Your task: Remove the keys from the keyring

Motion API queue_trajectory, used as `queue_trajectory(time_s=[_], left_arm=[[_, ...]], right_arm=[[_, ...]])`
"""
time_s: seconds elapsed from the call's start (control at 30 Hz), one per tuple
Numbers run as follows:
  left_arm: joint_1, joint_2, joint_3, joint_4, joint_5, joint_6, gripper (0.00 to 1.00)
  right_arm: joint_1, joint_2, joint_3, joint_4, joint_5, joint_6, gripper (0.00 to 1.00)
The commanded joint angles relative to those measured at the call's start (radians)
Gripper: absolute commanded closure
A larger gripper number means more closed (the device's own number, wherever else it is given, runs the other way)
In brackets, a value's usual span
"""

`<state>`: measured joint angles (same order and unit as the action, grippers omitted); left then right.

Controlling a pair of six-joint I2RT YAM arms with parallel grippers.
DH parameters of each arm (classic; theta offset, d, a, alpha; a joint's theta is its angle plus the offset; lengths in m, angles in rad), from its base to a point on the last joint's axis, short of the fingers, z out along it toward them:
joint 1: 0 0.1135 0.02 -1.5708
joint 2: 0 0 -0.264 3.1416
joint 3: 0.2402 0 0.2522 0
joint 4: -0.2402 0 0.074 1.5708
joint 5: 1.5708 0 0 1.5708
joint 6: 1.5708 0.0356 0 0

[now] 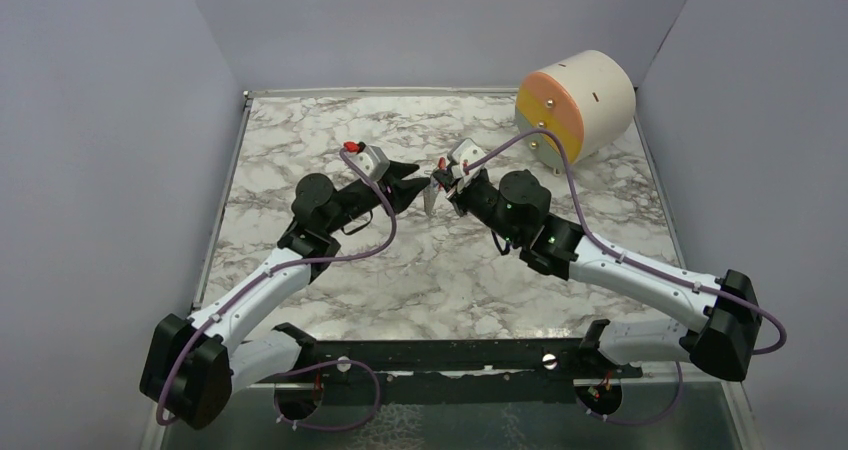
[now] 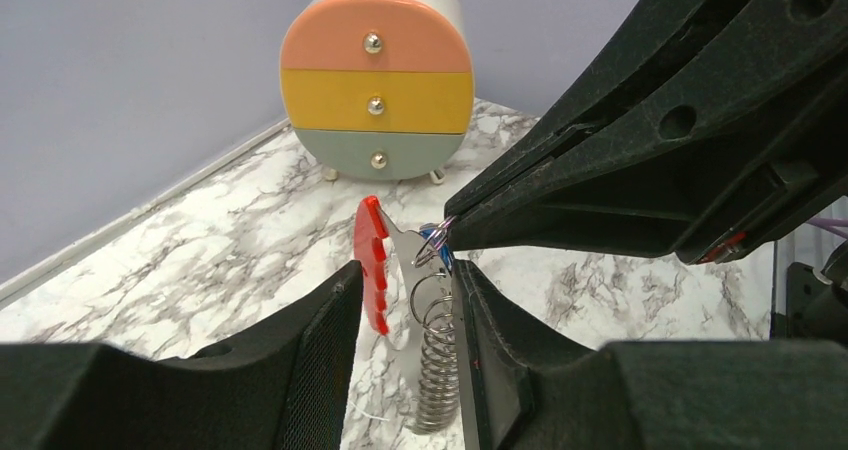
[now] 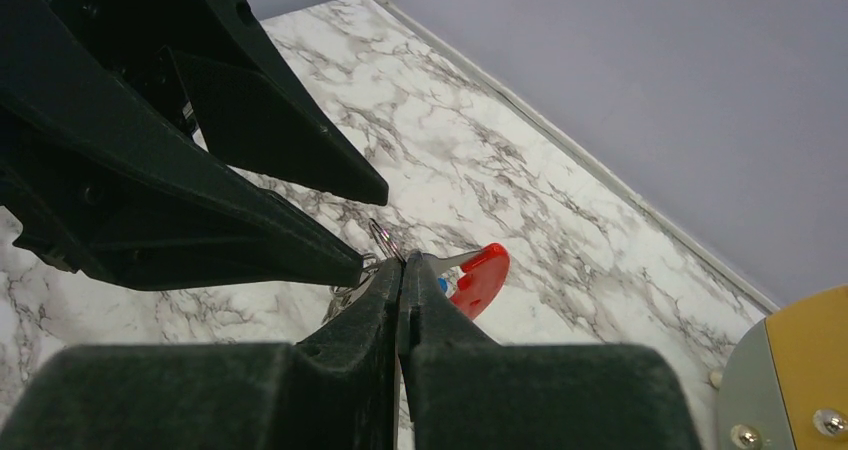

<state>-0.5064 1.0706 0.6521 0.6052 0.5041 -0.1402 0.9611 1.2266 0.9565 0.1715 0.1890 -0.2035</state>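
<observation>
The keyring (image 2: 437,365), a grey coil with a flat silvery blade and a bright red part (image 2: 371,268), hangs above the marble table (image 1: 330,280). The keys (image 2: 436,240), a tiny blue-and-silvery piece, sit at its top. My right gripper (image 2: 448,236) is shut on them, and the keyring dangles below. My left gripper (image 2: 405,275) is open around the keyring: the coil lies against the right finger and the red part stands clear of the left finger. In the right wrist view my right gripper (image 3: 400,268) pinches a thin ring, with the red part (image 3: 479,276) just beyond. From above, both grippers meet over the keyring (image 1: 430,201).
A big cream cylinder (image 1: 577,105) with peach, yellow and grey-green drawer fronts stands at the back right corner. Grey walls close in the table on the left, back and right. The arms' cables loop over the middle of the table.
</observation>
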Motion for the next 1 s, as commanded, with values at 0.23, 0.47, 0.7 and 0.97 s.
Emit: queue_trajectory(time_s=[0.23,0.47,0.7,0.97], left_arm=[[-0.015,-0.012,-0.01,0.068,0.036,0.011,0.61],[-0.02,-0.023,-0.016,0.094,0.045,-0.003,0.64],[-0.027,0.019,-0.012,0.112,0.06,-0.024,0.94],[-0.028,-0.008,-0.04,0.112,0.035,-0.004,1.0]], right_arm=[[0.006,-0.022,0.016,0.004,-0.035,0.014,0.99],[0.007,-0.021,0.016,0.005,-0.04,0.019,0.99],[0.007,-0.019,0.019,0.006,-0.037,0.021,0.99],[0.006,-0.03,0.013,0.015,-0.015,0.018,0.99]])
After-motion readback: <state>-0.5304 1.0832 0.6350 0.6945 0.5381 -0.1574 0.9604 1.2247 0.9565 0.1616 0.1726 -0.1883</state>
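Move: The metal keyring is already pinched in the right fingertips, only about 1 cm to the left of the right hand point. From the open left hand it lies about 2 cm to the right, 1 cm back and 1 cm above. The red piece hanging from it is roughly 3 cm ahead, 3 cm right and 2 cm below the left hand; the wire coil hangs some 6 cm below, 2 cm right and 1 cm back. The left hand eases up and back past the hanging bunch, a little to the right too, travelling only about 1.5 cm in all and sinking some half a centimetre at the end, while its fingers stay partly open and then snap shut at the keyring right beside the right fingertips. The right hand stays nearly in place with its fingers shut and keeps its own pinch on the ring. ##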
